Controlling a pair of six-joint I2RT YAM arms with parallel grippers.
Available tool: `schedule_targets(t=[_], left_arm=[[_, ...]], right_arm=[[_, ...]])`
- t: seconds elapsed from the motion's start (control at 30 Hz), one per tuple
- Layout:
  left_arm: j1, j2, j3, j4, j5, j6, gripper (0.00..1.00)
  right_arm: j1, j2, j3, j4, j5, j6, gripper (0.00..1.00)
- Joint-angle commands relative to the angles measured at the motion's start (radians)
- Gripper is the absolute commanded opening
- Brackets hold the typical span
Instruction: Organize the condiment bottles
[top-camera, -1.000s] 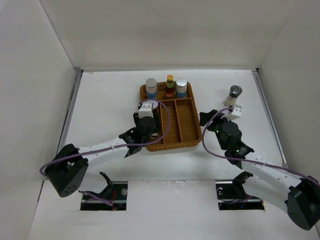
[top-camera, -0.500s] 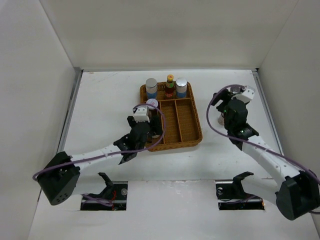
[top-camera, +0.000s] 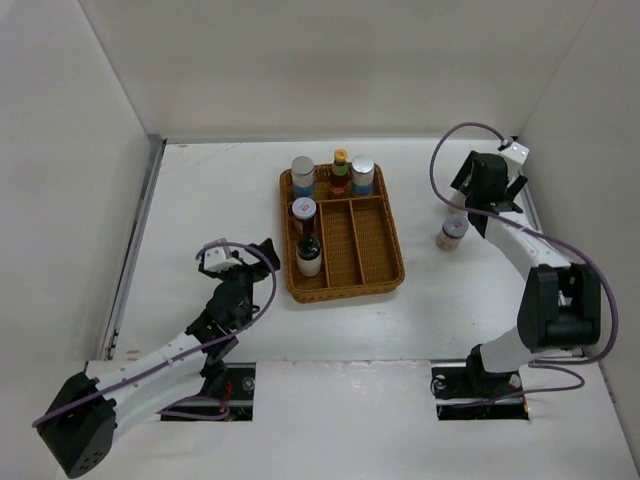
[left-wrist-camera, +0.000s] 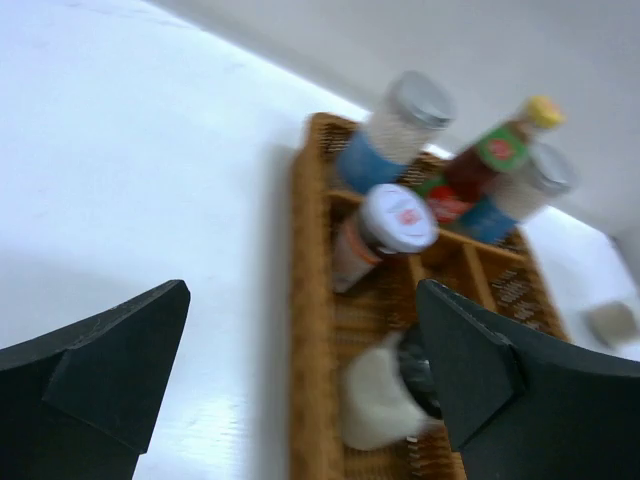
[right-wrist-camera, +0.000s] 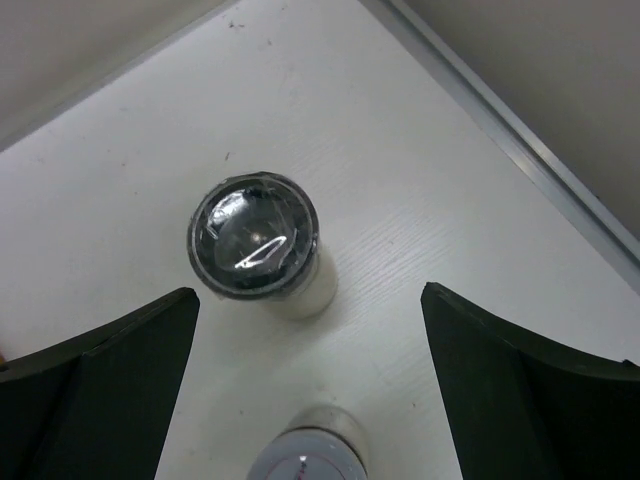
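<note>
A brown wicker tray holds two silver-lidded shakers and a yellow-capped sauce bottle in its back compartment. Its left compartment holds a white-lidded jar and a black-necked white bottle. My left gripper is open and empty, left of the tray; its wrist view shows the tray's left rim between the jaws. My right gripper is open above a black-capped jar, with a white-lidded jar beside it on the table.
White walls close in the table on three sides. A metal strip runs along the right edge, close to the black-capped jar. The tray's middle and right compartments hold nothing.
My left arm has pulled back from the tray toward the near left, leaving both jars in the left compartment. My right arm has swung to the far right, over the black-capped jar.
</note>
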Motion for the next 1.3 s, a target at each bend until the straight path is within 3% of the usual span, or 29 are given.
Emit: schedule_targets(t=[0.0, 0.47, 0.6, 0.67, 0.83, 1.0, 1.27], left_arm=[[0.026, -0.011, -0.049, 0.111, -0.083, -0.045, 1.00], [0.032, 0.149, -0.078, 0.230, -0.072, -0.082, 1.00], [0.045, 0.170, -0.084, 0.244, -0.076, -0.096, 1.00], [0.046, 0.190, -0.087, 0.258, -0.075, -0.100, 1.00], [0.049, 0.236, -0.083, 0.276, -0.072, -0.111, 1.00], [0.057, 0.265, -0.075, 0.278, -0.069, -0.116, 1.00], [0.064, 0.250, -0.084, 0.279, -0.058, -0.131, 1.00]], right_arm=[[-0.023, 0.071, 0.131, -0.014, -0.090, -0.044, 1.00], [-0.052, 0.341, 0.326, -0.071, -0.147, -0.056, 0.99], [-0.048, 0.338, 0.337, -0.044, -0.111, -0.052, 0.65], [-0.042, 0.297, 0.315, 0.028, -0.077, -0.065, 0.56], [0.042, 0.133, 0.256, 0.144, -0.003, -0.153, 0.53], [0.189, -0.010, 0.173, 0.145, -0.014, -0.148, 0.53], [0.434, -0.020, 0.124, 0.177, -0.084, -0.085, 0.55]])
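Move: The black-lidded shaker stands some 7 cm straight ahead of the right hand and about 9 cm below. Nearer in, the light-lidded jar is roughly 4 cm back and 4 cm left of that hand. The basket's middle lies about 31 cm left and 1 cm back; its far-right blue-banded canister is some 27 cm left and 10 cm ahead. From the left hand the shaker is about 21 cm ahead and 50 cm right. Forward and down the right hand reaches, about 7 cm out and 6 cm lower, with open fingers that close on the shaker near its lid. It then lifts it some 14 cm and swings it left about 19 cm towards the basket, drawing back 6 cm and turning some 30 degrees counter-clockwise. Beside the basket the empty left hand sinks about 5 cm, fingers wide open. ##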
